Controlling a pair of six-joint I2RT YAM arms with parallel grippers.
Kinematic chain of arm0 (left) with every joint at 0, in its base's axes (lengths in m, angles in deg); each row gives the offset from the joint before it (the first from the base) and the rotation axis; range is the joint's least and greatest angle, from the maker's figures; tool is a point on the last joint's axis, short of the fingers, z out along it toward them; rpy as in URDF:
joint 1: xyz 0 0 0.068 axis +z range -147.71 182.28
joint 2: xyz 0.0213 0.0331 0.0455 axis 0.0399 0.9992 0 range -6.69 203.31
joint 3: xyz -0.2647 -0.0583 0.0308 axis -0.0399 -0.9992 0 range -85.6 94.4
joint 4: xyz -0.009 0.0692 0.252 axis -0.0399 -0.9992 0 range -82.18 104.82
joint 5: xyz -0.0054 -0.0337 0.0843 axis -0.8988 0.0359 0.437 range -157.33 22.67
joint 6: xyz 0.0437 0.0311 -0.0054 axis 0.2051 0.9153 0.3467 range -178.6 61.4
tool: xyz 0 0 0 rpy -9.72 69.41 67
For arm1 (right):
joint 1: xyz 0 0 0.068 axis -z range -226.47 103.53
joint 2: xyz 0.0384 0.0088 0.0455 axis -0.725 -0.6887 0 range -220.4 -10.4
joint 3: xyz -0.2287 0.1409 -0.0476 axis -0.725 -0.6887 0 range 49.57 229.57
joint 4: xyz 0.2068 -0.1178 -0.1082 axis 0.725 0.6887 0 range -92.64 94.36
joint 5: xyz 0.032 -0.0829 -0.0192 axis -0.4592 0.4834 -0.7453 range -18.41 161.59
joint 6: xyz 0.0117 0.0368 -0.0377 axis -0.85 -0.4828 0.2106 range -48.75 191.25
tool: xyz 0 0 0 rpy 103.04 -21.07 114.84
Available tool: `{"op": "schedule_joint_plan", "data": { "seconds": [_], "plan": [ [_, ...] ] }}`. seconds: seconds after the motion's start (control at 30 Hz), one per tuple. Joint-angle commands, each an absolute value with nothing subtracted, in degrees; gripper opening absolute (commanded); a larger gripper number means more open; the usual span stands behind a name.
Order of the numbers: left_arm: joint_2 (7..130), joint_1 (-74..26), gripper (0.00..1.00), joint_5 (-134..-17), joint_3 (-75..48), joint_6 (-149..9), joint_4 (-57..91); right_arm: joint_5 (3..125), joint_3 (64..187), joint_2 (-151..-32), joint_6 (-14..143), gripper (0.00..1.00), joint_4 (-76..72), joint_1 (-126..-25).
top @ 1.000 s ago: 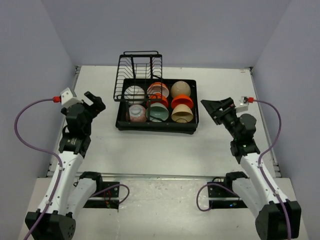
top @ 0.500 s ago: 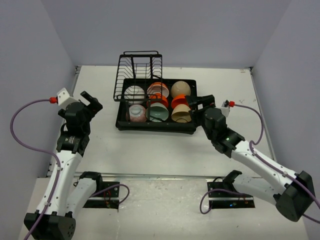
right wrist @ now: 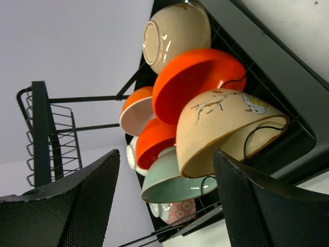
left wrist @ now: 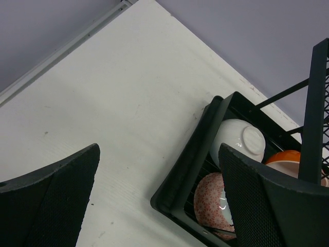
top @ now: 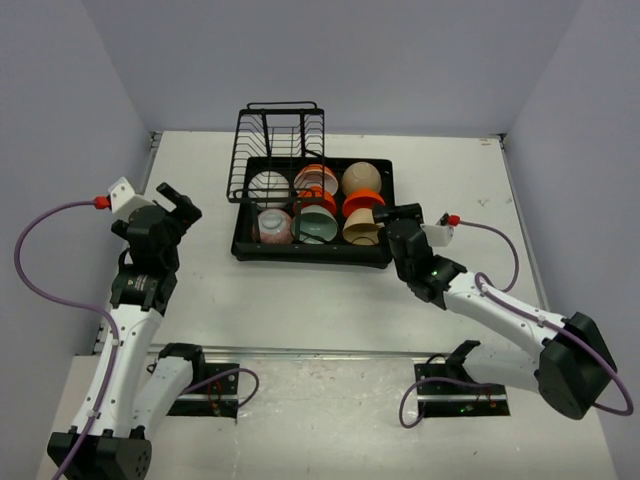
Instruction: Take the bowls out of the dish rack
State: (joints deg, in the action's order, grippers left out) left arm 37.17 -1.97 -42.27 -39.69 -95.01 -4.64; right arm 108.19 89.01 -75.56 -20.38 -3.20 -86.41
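Note:
The black dish rack (top: 310,255) stands at the table's middle back and holds several bowls. These include a white bowl (top: 268,187), a pink patterned bowl (top: 275,226), a green bowl (top: 318,226), a tan painted bowl (top: 363,228), an orange bowl (top: 365,203) and a beige bowl (top: 361,178). My right gripper (top: 396,216) is open at the rack's front right corner. It points at the tan bowl (right wrist: 226,128), and nothing sits between its fingers (right wrist: 267,206). My left gripper (top: 178,198) hangs open to the left of the rack, over bare table.
An upright wire section (top: 275,150) rises at the rack's back left. Grey walls close in the table on three sides. In the left wrist view the rack's near corner (left wrist: 190,164) sits just inside my right finger, with the white bowl (left wrist: 236,141) behind it.
My right arm has swung in from the right side of the table to the rack's front right corner, and its jaws have narrowed a little. The left arm has drifted slightly left.

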Motion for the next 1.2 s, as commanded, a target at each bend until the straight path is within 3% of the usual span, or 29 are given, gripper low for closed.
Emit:
{"op": "schedule_joint_plan", "data": {
  "seconds": [0.0, 0.33, 0.53, 0.63, 0.93, 1.07, 1.17],
  "plan": [
    [36.64, -1.85, 0.97, -40.27, -38.40, -94.47, -5.57, 112.01, 88.42, -77.54, -24.54, 0.73, -6.07, -87.95],
    [36.99, -1.85, 0.98, -38.94, -38.49, -93.06, -5.84, 114.13, 90.17, -86.42, -28.68, 0.73, -11.16, -90.68],
    [36.90, -1.85, 0.98, -38.42, -39.11, -92.18, -5.83, 115.53, 92.37, -89.67, -29.30, 0.63, -11.96, -90.68],
    [36.46, -1.85, 0.99, -37.80, -39.28, -91.48, -5.57, 116.50, 93.95, -91.08, -28.16, 0.62, -12.14, -90.68],
    [35.94, -1.85, 0.99, -38.06, -40.16, -91.39, -5.22, 119.83, 97.91, -94.51, -28.07, 0.43, -8.71, -90.59],
    [35.15, -1.85, 1.00, -37.54, -40.43, -91.04, -5.13, 119.93, 97.38, -94.86, -29.30, 0.26, -8.18, -90.59],
    [34.88, -1.85, 1.00, -37.71, -40.34, -90.95, -5.22, 120.19, 97.38, -95.21, -29.82, 0.23, -7.13, -90.59]
  ]
}}
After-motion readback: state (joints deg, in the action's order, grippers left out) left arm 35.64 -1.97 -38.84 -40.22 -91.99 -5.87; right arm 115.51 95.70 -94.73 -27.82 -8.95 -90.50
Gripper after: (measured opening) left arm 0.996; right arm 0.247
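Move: The near tan bowl, tipped on its side, lies about 5 cm ahead of my right hand, 4 cm to its left and 8 cm below. The orange bowl stands some 7 cm beyond it at the same height, and the green bowl about 12 cm to its left, level with it. From my left hand the tan bowl is roughly 45 cm to the right, 5 cm ahead and 14 cm down. I bring my right hand down and to the left, about 5 cm down and nearly 4 cm across, onto the near tan bowl's raised rim. Then I reach some 3 cm forward so one finger goes outside the bowl and the other inside its mouth, closing them from three-quarters open to about a quarter around the rim, with the wrist turning about 5 degrees clockwise. ##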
